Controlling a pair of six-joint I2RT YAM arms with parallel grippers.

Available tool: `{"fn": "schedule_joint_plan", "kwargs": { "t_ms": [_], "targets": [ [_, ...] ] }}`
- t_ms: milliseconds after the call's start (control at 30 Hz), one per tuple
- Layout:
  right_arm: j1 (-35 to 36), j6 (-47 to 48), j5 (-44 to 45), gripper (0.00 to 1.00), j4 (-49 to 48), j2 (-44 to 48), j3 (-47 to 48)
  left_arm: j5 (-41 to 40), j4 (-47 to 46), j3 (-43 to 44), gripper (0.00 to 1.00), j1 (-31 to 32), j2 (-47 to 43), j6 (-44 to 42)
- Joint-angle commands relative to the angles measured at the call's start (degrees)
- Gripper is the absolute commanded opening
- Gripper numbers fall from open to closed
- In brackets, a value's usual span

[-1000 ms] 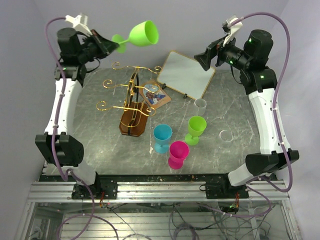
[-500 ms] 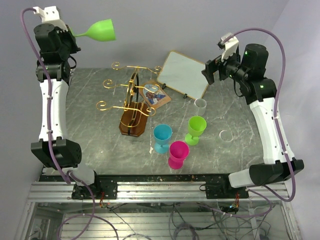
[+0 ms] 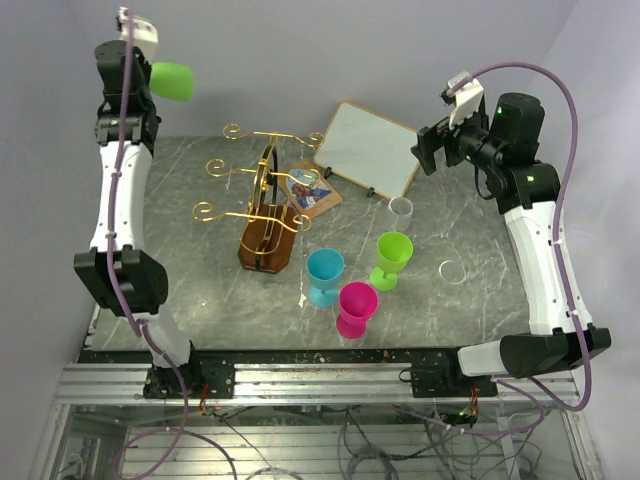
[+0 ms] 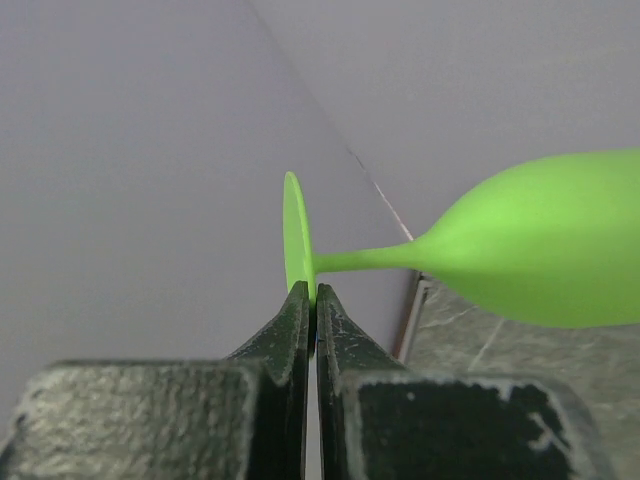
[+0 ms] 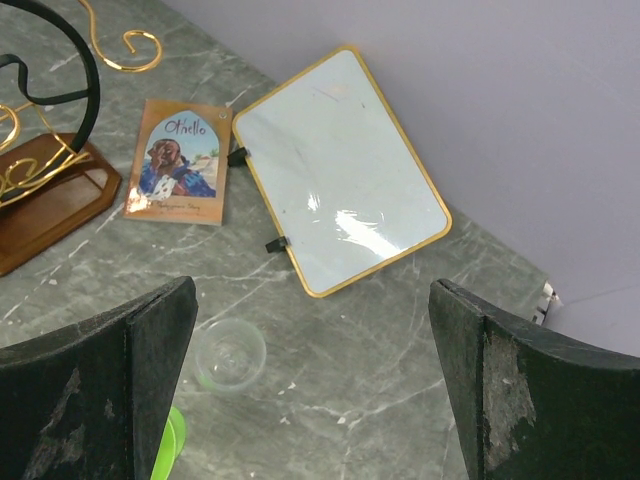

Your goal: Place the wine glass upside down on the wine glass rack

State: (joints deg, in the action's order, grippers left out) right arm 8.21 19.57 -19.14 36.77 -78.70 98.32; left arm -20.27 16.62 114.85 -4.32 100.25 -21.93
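The wine glass (image 3: 172,81) is bright green plastic and is held sideways, high above the table's back left corner. My left gripper (image 3: 138,72) is shut on its foot. In the left wrist view, my left gripper (image 4: 312,292) pinches the thin foot disc (image 4: 296,240) edge-on, and the stem and bowl (image 4: 540,240) reach off to the right. The wine glass rack (image 3: 262,190), gold wire on a brown wooden base (image 5: 50,190), stands left of centre on the table, well below the glass. My right gripper (image 3: 427,150) hovers open over the back right, and in its wrist view the right gripper (image 5: 312,290) holds nothing.
A gold-framed white board (image 3: 368,148) leans at the back, with a picture card (image 3: 308,188) beside it. Blue (image 3: 324,277), pink (image 3: 357,308) and green (image 3: 392,258) goblets stand near the front middle. A clear cup (image 5: 228,355) and a white ring (image 3: 452,271) sit to their right.
The left arm has swung left toward the far left corner, carrying the green glass with it. The right arm has lowered slightly, its gripper still open.
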Motion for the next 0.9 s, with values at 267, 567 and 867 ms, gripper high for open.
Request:
{"fn": "schedule_joint_plan", "kwargs": {
  "t_ms": [267, 567, 867],
  "targets": [
    [-2.1, -0.2, -2.7, 1.0, -1.2, 0.3, -2.7, 3.1, -16.6, -9.0, 0.07, 8.3, 4.4, -35.8],
    [-2.8, -0.5, -2.8, 1.0, -1.8, 1.0, -3.8, 9.6, -15.9, -12.2, 0.07, 13.1, 6.1, -52.1],
    [-3.6, -0.6, -3.5, 1.0, -2.1, 1.7, -4.6, 13.4, -11.8, -10.8, 0.07, 16.4, 6.9, -55.6]
  ]
}}
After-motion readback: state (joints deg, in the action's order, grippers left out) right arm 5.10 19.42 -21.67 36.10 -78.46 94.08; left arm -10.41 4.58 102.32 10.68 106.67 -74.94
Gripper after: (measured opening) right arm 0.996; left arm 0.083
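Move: The wine glass is already pinched by its foot in the left hand, bowl sticking out to the right. The wine glass rack stands some 26 cm to that hand's right, about 16 cm back and its middle roughly 27 cm lower. The Othello book lies about 11 cm farther out and 11 cm right of the rack; the blue goblet stands some 15 cm nearer and 13 cm right of it. From the right hand, the rack is about 31 cm left, 4 cm back and 23 cm lower. Keeping its pinch on the glass's foot, the left hand swings about 15 cm to the right towards the rack, also sinking some 8 cm and easing forward 7. On the way the wrist rolls about 50 degrees, left side rising, and turns clockwise until the fingers point straight forward, bringing the bowl round underneath. The right hand, empty and wide open, settles a few centimetres lower. ##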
